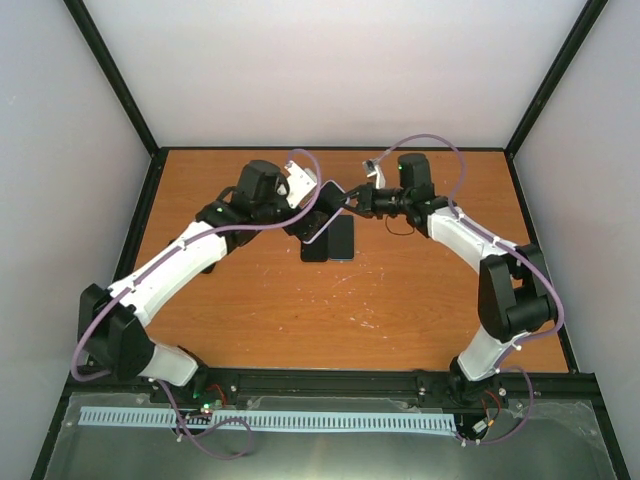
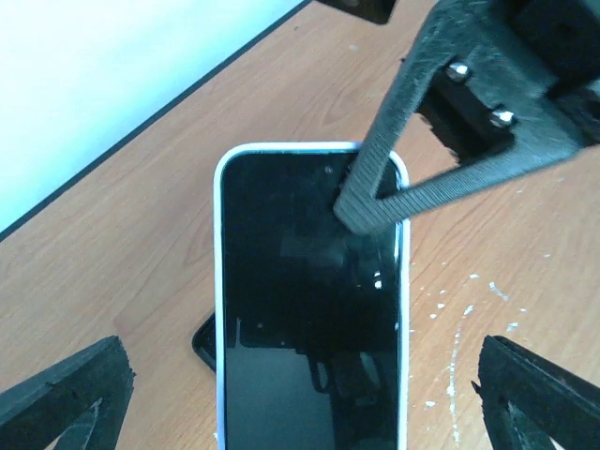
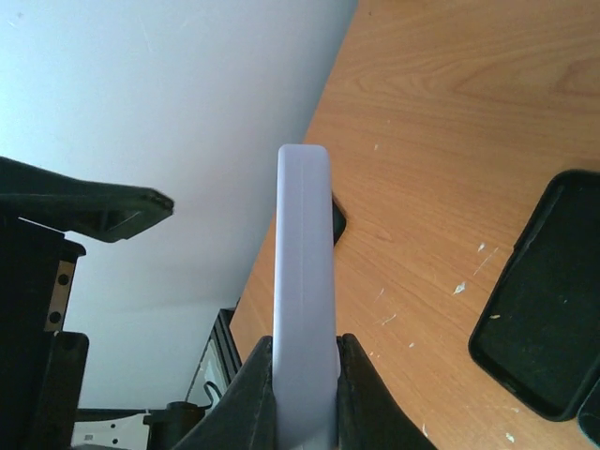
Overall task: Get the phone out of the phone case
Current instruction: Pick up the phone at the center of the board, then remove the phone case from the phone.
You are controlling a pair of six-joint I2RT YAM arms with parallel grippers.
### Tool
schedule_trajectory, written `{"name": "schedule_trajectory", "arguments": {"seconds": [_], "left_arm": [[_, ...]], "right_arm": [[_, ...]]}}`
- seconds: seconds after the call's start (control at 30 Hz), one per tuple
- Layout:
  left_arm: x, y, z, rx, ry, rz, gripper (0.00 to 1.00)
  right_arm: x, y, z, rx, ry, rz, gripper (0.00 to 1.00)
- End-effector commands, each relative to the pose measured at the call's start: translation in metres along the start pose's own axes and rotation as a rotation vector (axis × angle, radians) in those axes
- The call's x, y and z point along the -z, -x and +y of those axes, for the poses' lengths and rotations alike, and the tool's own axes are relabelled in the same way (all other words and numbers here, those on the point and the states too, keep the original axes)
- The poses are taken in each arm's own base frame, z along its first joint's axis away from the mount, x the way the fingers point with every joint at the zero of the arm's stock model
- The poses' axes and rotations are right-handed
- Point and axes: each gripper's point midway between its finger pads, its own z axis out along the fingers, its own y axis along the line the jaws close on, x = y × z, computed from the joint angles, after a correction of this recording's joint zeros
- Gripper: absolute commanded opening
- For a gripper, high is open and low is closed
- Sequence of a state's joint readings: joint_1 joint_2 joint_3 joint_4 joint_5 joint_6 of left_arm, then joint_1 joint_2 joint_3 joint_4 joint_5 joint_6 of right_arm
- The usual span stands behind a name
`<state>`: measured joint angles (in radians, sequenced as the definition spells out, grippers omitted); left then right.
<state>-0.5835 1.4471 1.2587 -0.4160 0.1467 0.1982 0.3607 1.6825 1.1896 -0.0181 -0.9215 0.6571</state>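
The phone [image 2: 309, 309], black-screened with a white rim, hangs tilted above the table between the two arms [image 1: 326, 203]. My right gripper [image 3: 305, 352] is shut on its thin white edge [image 3: 305, 253]; in the left wrist view its fingers [image 2: 375, 202] pinch the phone's top right corner. My left gripper [image 2: 305, 412] is open wide, and its fingertips [image 2: 66, 394] stand well apart from the phone's sides. The black phone case [image 3: 544, 300] lies empty on the wooden table, just under the phone [image 1: 342, 240].
A corner of another black piece [image 2: 204, 342] shows under the phone on the table. The wooden table [image 1: 400, 300] has white flecks. Black frame rails and white walls close off the back and sides.
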Motion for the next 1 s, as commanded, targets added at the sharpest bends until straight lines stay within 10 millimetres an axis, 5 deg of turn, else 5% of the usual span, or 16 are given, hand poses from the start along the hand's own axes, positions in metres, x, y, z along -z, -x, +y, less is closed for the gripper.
{"name": "schedule_trajectory", "arguments": {"seconds": [0.0, 0.2, 0.47, 0.97], "left_arm": [[0.026, 0.009, -0.007, 0.011, -0.126, -0.058, 1.00], [0.058, 0.009, -0.019, 0.048, -0.334, -0.117, 1.00], [0.092, -0.001, 0.000, 0.205, -0.517, -0.180, 1.00], [0.088, -0.020, -0.015, 0.277, -0.646, -0.170, 1.00]], "right_arm": [[0.029, 0.018, 0.042, 0.166, 0.131, -0.041, 0.03], [0.056, 0.018, 0.061, 0.308, 0.214, -0.033, 0.03], [0.083, 0.008, 0.094, 0.486, 0.313, -0.010, 0.03], [0.099, -0.005, 0.126, 0.596, 0.384, 0.004, 0.03]]}}
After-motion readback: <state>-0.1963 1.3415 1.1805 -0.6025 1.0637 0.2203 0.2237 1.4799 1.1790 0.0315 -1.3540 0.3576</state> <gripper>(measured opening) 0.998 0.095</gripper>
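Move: My right hand already pinches the purple-rimmed phone by one upper corner, so its middle is some 5 cm to the left, 1 cm back and 4 cm below. On the table about 21 cm under this hand, the bare black phone is roughly 3 cm ahead and 2 cm left, and the empty black case 3 cm ahead and 9 cm left. From my wide-open left hand the purple-rimmed phone is 5 cm right, 1 cm ahead and 6 cm down. With my right fingers keeping their pinch on the corner, I carry the purple-rimmed phone up about 10 cm and back 6, after a first short slide to the right, rolling the wrist so its forward side lifts and turning a little counter-clockwise. My left hand stays wide open and backs off from the phone, rising first, then going back and left, its fingers swinging up out of their downward slant and turning clockwise. ##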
